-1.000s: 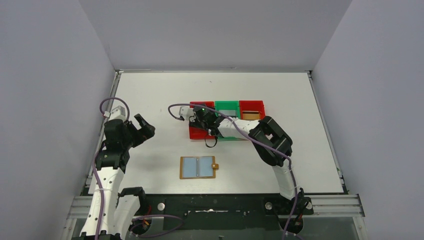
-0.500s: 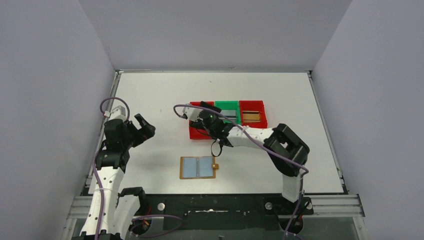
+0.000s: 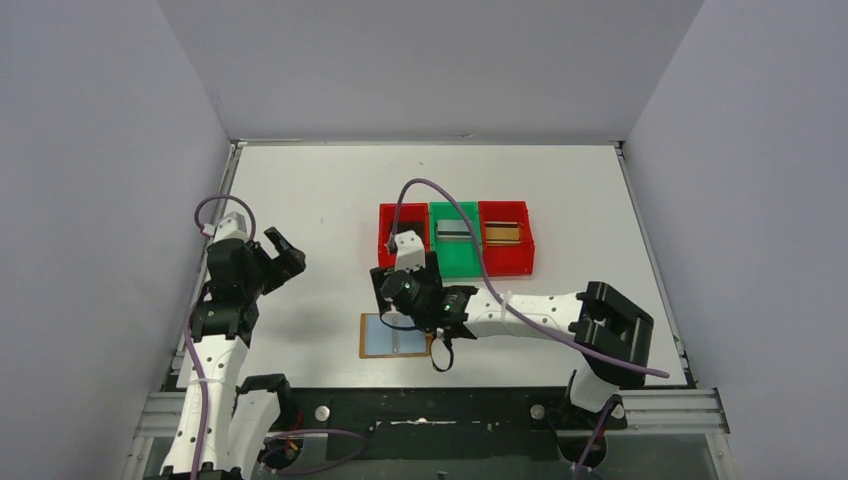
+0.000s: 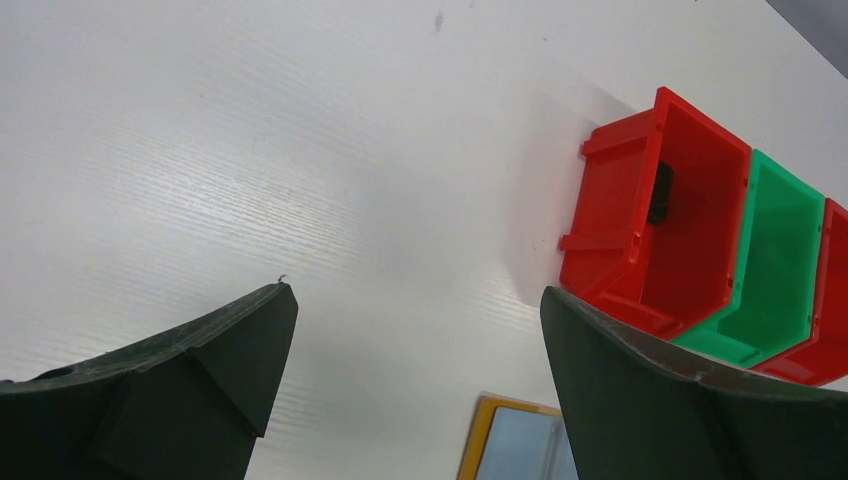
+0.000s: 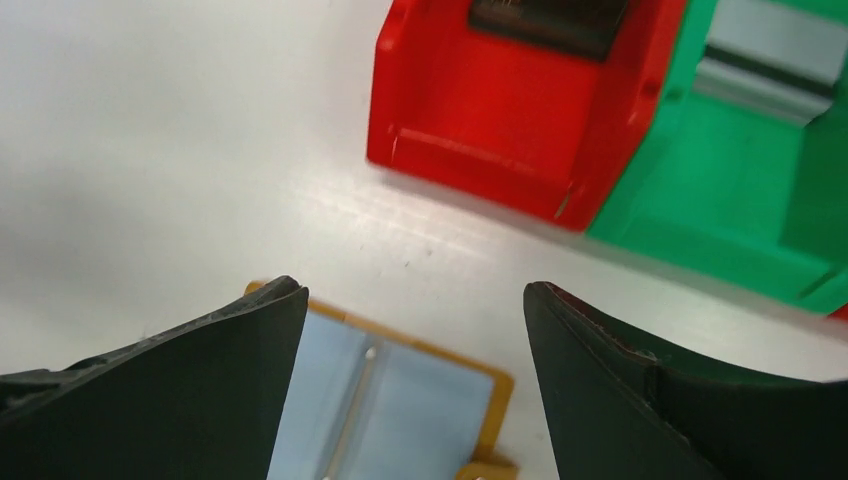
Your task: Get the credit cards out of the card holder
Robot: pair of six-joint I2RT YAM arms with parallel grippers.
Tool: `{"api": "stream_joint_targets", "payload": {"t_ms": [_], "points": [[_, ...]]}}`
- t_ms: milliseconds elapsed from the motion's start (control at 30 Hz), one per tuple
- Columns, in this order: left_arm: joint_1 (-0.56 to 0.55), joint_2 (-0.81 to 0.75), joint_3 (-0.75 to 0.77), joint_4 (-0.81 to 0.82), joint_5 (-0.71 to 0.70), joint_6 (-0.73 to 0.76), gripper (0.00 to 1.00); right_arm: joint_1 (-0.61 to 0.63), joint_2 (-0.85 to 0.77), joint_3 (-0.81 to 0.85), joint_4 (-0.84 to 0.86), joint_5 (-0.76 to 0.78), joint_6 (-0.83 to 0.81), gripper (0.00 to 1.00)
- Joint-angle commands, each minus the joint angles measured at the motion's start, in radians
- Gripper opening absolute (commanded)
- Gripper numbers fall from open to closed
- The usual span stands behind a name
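Note:
The card holder (image 3: 383, 340) lies open and flat near the table's front, tan rim around pale blue pockets; it also shows in the wrist views (image 5: 400, 420) (image 4: 510, 448). No card shows in its pockets. A black credit card (image 5: 545, 15) (image 4: 660, 192) stands in the left red bin (image 3: 388, 232). A silver-grey card (image 3: 455, 228) lies in the green bin (image 3: 458, 262), a gold-brown card (image 3: 503, 233) in the right red bin (image 3: 508, 265). My right gripper (image 3: 405, 285) (image 5: 412, 292) hovers open and empty over the holder's far edge. My left gripper (image 3: 280, 250) (image 4: 418, 292) hangs open and empty at the left.
The three bins stand side by side in a row just beyond the holder. Grey walls close in the white table (image 3: 300, 190) on three sides. A purple cable (image 3: 440, 190) arcs from the right wrist over the bins.
My right gripper has drawn back from the left red bin toward the front and now hangs over the holder, its jaws wider. The left arm has hardly moved.

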Motion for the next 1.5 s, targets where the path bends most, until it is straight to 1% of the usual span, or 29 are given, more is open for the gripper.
{"api": "stream_joint_targets", "payload": {"t_ms": [0, 133, 200, 267, 433, 600, 700, 767, 833, 967, 1033, 1167, 1233, 1300, 1400, 1467], "points": [[0.008, -0.024, 0.013, 0.029, -0.041, -0.001, 0.96, 0.107, 0.024, 0.018, -0.065, 0.049, 0.402, 0.81], [0.008, -0.033, 0.011, 0.029, -0.053, -0.002, 0.96, 0.188, 0.124, 0.118, -0.205, 0.156, 0.540, 0.80], [0.007, -0.036, 0.011, 0.028, -0.063, -0.007, 0.96, 0.198, 0.163, 0.153, -0.259, 0.158, 0.591, 0.78], [0.007, -0.036, 0.012, 0.026, -0.069, -0.008, 0.96, 0.204, 0.187, 0.164, -0.274, 0.145, 0.616, 0.77], [0.005, -0.037, 0.011, 0.027, -0.064, -0.008, 0.96, 0.208, 0.232, 0.152, -0.225, 0.088, 0.622, 0.74], [0.004, -0.037, 0.011, 0.029, -0.056, -0.008, 0.96, 0.208, 0.304, 0.208, -0.277, 0.067, 0.613, 0.73], [0.001, -0.035, 0.011, 0.029, -0.055, -0.006, 0.96, 0.208, 0.354, 0.252, -0.376, 0.084, 0.658, 0.74], [-0.002, -0.034, 0.011, 0.029, -0.053, -0.006, 0.96, 0.208, 0.382, 0.262, -0.412, 0.087, 0.680, 0.73], [-0.003, -0.033, 0.011, 0.031, -0.050, -0.006, 0.96, 0.205, 0.415, 0.273, -0.438, 0.083, 0.688, 0.67], [-0.004, -0.033, 0.011, 0.032, -0.047, -0.005, 0.96, 0.211, 0.481, 0.329, -0.535, 0.092, 0.715, 0.64], [-0.005, -0.036, 0.011, 0.032, -0.046, -0.004, 0.96, 0.212, 0.495, 0.339, -0.566, 0.105, 0.727, 0.60], [-0.007, -0.039, 0.011, 0.034, -0.044, -0.004, 0.96, 0.213, 0.458, 0.306, -0.547, 0.121, 0.719, 0.49], [-0.007, -0.039, 0.011, 0.035, -0.043, -0.004, 0.96, 0.209, 0.420, 0.265, -0.454, 0.108, 0.676, 0.46], [-0.007, -0.036, 0.011, 0.035, -0.041, -0.003, 0.96, 0.194, 0.385, 0.226, -0.366, 0.052, 0.627, 0.41], [-0.009, -0.036, 0.011, 0.036, -0.040, -0.003, 0.96, 0.186, 0.355, 0.203, -0.310, 0.032, 0.592, 0.40], [-0.009, -0.039, 0.011, 0.035, -0.040, -0.003, 0.96, 0.184, 0.359, 0.224, -0.338, 0.041, 0.587, 0.40]]}}
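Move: The right hand, empty and open, hangs above the forward side of the open card holder; the holder's left sleeve page has its middle about 7 cm back, 5 cm left and 12 cm below. The clasp lies about 7 cm back and 6 cm right. The left red bin stands some 16 cm ahead, about 1 cm right, with the green bin 11 cm to the right of it, both about 9 cm lower than the hand. From the left hand the sleeve page is roughly 10 cm back, 17 cm right and 16 cm below. Down about 11 cm in all goes the right hand, swinging back about 9 cm and left 4 to 5 cm early on, away from the bins, then sinking almost straight onto the card holder's left page. The fingers tip down and turn clockwise, some 15 degrees each; low over the page they close to about half their starting gap and begin to pinch the sleeve page just left of the spine. ##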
